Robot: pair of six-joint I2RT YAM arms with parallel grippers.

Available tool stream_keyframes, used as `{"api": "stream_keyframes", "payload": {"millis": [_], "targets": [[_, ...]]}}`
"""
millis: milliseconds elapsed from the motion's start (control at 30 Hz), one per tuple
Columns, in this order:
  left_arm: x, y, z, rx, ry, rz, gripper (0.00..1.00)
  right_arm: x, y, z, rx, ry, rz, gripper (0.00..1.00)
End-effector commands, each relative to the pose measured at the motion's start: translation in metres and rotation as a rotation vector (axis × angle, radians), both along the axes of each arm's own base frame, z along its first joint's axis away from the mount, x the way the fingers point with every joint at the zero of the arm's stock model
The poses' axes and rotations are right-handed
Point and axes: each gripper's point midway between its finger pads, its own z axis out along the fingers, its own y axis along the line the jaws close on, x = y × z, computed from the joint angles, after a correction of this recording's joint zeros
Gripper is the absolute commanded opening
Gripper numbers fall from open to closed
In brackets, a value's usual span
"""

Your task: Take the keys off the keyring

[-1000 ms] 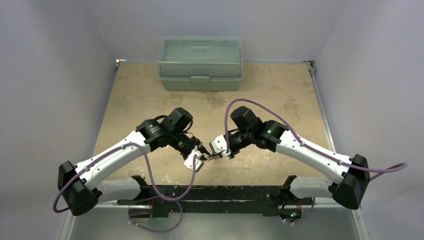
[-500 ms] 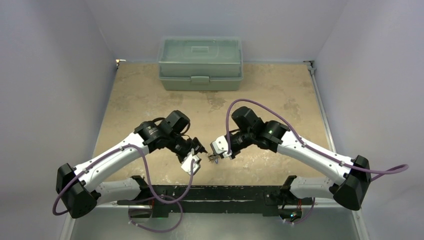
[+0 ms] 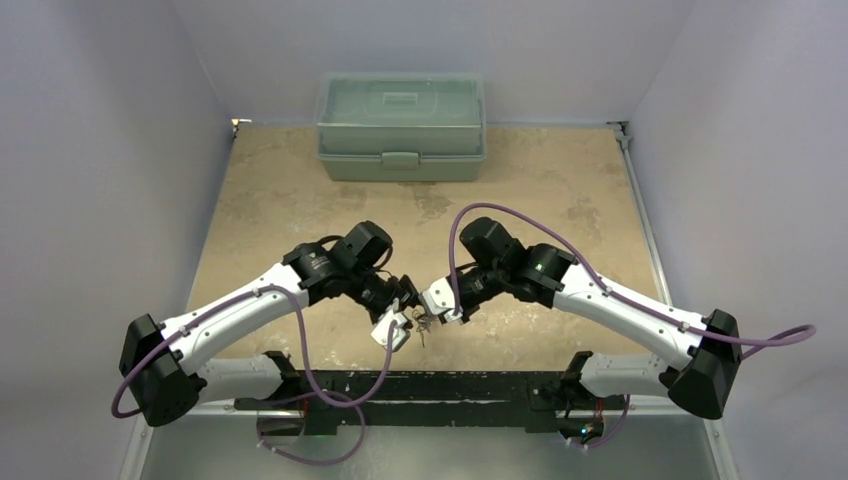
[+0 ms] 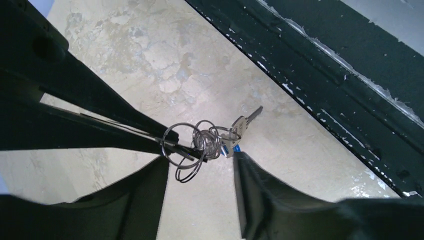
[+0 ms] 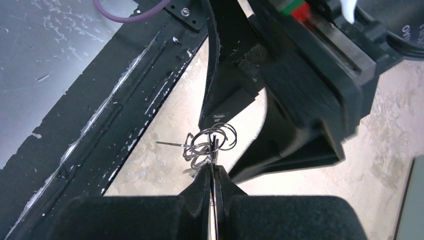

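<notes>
My right gripper (image 5: pixel 214 169) is shut on the keyring (image 5: pixel 222 136), a tangle of thin grey wire loops held above the table. In the left wrist view its dark fingers (image 4: pixel 115 125) come in from the left and pinch the keyring (image 4: pixel 176 145). One silvery key (image 4: pixel 245 121) with a blue tag (image 4: pixel 234 148) hangs at the right of the loops. My left gripper (image 4: pixel 201 159) stands open just below the bunch, nothing between its fingers (image 4: pixel 260 195); the blue tag lies at the right fingertip. From above, both grippers (image 3: pixel 398 325) (image 3: pixel 432 318) meet near the front edge.
A pale green closed box (image 3: pixel 400 125) stands at the back of the beige stone-patterned table (image 3: pixel 300 200). The black base rail (image 3: pixel 420 385) runs along the near edge, close under the keys (image 4: pixel 350 90).
My left gripper's jaws have spread wider apart and the left arm has shifted a little toward the right gripper. The right arm holds almost still.
</notes>
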Motion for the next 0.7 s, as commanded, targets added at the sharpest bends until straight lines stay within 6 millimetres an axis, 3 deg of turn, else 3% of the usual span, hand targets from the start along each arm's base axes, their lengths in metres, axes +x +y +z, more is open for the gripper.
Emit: {"api": "stream_keyframes", "payload": {"millis": [0, 200, 667], "targets": [[-0.012, -0.004, 0.007, -0.035, 0.036, -0.036, 0.42, 0.005, 0.004, 0.019, 0.057, -0.062, -0.002, 0.00], [-0.017, 0.005, 0.013, -0.010, 0.048, -0.022, 0.20, 0.002, 0.004, 0.018, 0.075, -0.034, -0.014, 0.00], [-0.014, 0.016, 0.022, 0.009, 0.033, 0.061, 0.00, 0.013, -0.011, 0.011, 0.082, -0.003, -0.088, 0.00]]}}
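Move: The cluster of rings on the keyring lies just past the left hand's open fingertips, about 2 cm to its right, 1 cm back and 2 cm below. The silver key dangling from the rings is some 3 cm back, 2 cm to the right and 4 cm below that hand. The right hand already grips the keyring's flat part; from it the rings lie about 2 cm left, 1 cm back and 2 cm down. The left fingers shut and draw some 2 cm left, away from the rings; the right hand, still gripping, shifts right-forward. ##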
